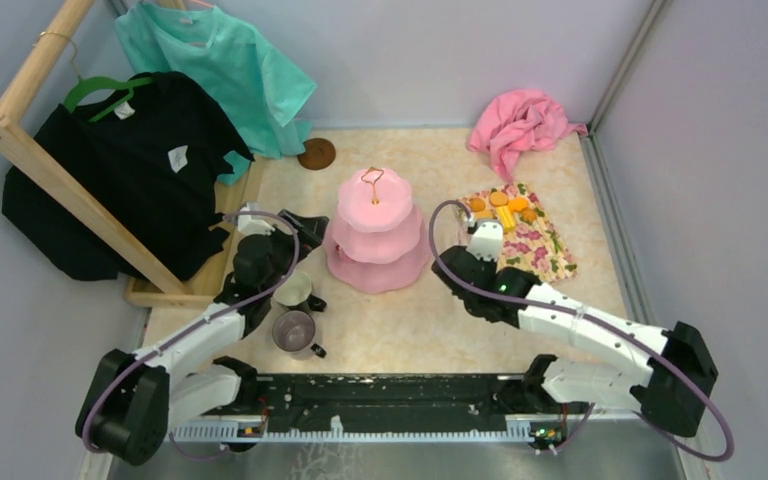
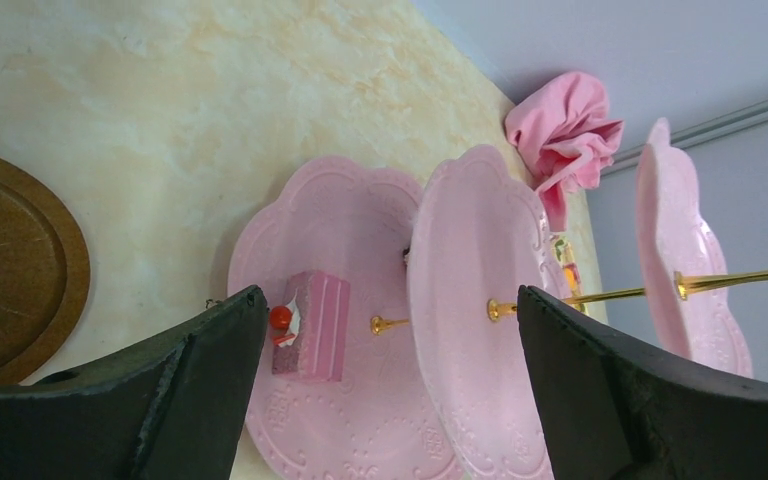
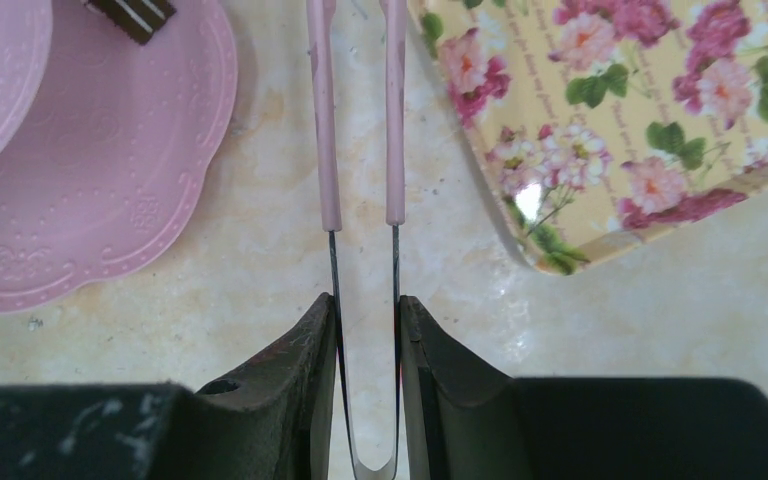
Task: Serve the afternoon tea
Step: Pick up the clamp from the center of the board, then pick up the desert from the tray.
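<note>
The pink three-tier cake stand stands mid-table. A pink cake slice with a red cherry lies on its bottom tier, and a brown striped slice lies there too. Orange and yellow snacks sit on the floral mat. A white mug and a grey-purple mug stand near the left arm. My left gripper is open, level with the stand's left side, holding nothing. My right gripper is shut on pink-tipped metal tongs that point between stand and mat.
A brown saucer lies behind the stand, and it also shows in the left wrist view. A pink cloth is bunched in the back right corner. A wooden rack with hanging shirts fills the left side.
</note>
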`<state>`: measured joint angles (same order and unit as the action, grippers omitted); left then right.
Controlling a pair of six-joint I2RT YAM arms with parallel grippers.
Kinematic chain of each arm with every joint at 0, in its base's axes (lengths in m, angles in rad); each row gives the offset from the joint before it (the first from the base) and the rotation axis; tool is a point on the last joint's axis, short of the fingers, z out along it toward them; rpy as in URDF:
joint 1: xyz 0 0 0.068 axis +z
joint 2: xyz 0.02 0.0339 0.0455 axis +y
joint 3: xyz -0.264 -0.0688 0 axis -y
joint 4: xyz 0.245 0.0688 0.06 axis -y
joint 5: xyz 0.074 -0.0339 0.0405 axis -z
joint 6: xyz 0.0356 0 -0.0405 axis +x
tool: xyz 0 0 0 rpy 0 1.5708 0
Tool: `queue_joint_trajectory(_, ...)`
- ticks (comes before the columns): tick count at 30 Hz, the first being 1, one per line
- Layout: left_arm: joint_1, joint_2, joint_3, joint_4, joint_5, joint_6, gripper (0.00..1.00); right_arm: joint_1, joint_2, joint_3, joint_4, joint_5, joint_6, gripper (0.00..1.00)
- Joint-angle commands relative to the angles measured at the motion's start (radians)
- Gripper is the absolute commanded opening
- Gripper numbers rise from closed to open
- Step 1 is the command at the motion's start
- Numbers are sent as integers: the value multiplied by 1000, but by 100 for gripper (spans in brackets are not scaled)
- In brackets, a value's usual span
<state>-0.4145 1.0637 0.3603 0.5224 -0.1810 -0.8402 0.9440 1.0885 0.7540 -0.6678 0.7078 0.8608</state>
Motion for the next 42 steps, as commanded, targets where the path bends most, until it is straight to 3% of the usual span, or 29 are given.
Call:
queue_joint_trajectory(1,0,-49,-5,-2,14,12,99,-118,-76,82,-81,-40,-150,13)
queue_joint_trajectory(6,-1,-57,-13,27,35,-8,99,-326,-68,133,-52,-179,-356,10)
queue_joint_trajectory(15,-1,3,-24,127,55,-43,99,-497,42,188,-22,-297,-537,11)
queue_joint_trajectory(31,-1,87,-32,226,55,-70,99,-606,187,164,-30,-379,-508,19)
queue_joint_trajectory(35,1,103,-33,237,54,-71,99,-625,205,157,-29,-388,-498,26)
queue_joint_trajectory(42,11,134,-42,268,64,-85,99,-666,227,155,-19,-410,-496,30)
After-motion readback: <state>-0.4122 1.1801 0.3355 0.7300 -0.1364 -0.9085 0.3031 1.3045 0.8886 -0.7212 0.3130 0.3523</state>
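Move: The right hand already holds the clamp. The floral tray it is carried to has its middle roughly 14 cm to the right, 9 cm ahead and 10 cm below. The yellow and orange food pieces lie on its far part, about 11 cm right and 16 cm ahead. The tiered stand is some 15 cm left and 7 cm ahead. From the left hand the tray is about 42 cm right and 2 cm back. Rightward and somewhat forward, about 11 cm across, the right hand swings the held clamp from beside the tiered stand to over the floral tray. It first rises about 3 cm, then sinks some 6 cm while its fingers tip down about 20 degrees. They keep their hold on the clamp's arms throughout. ##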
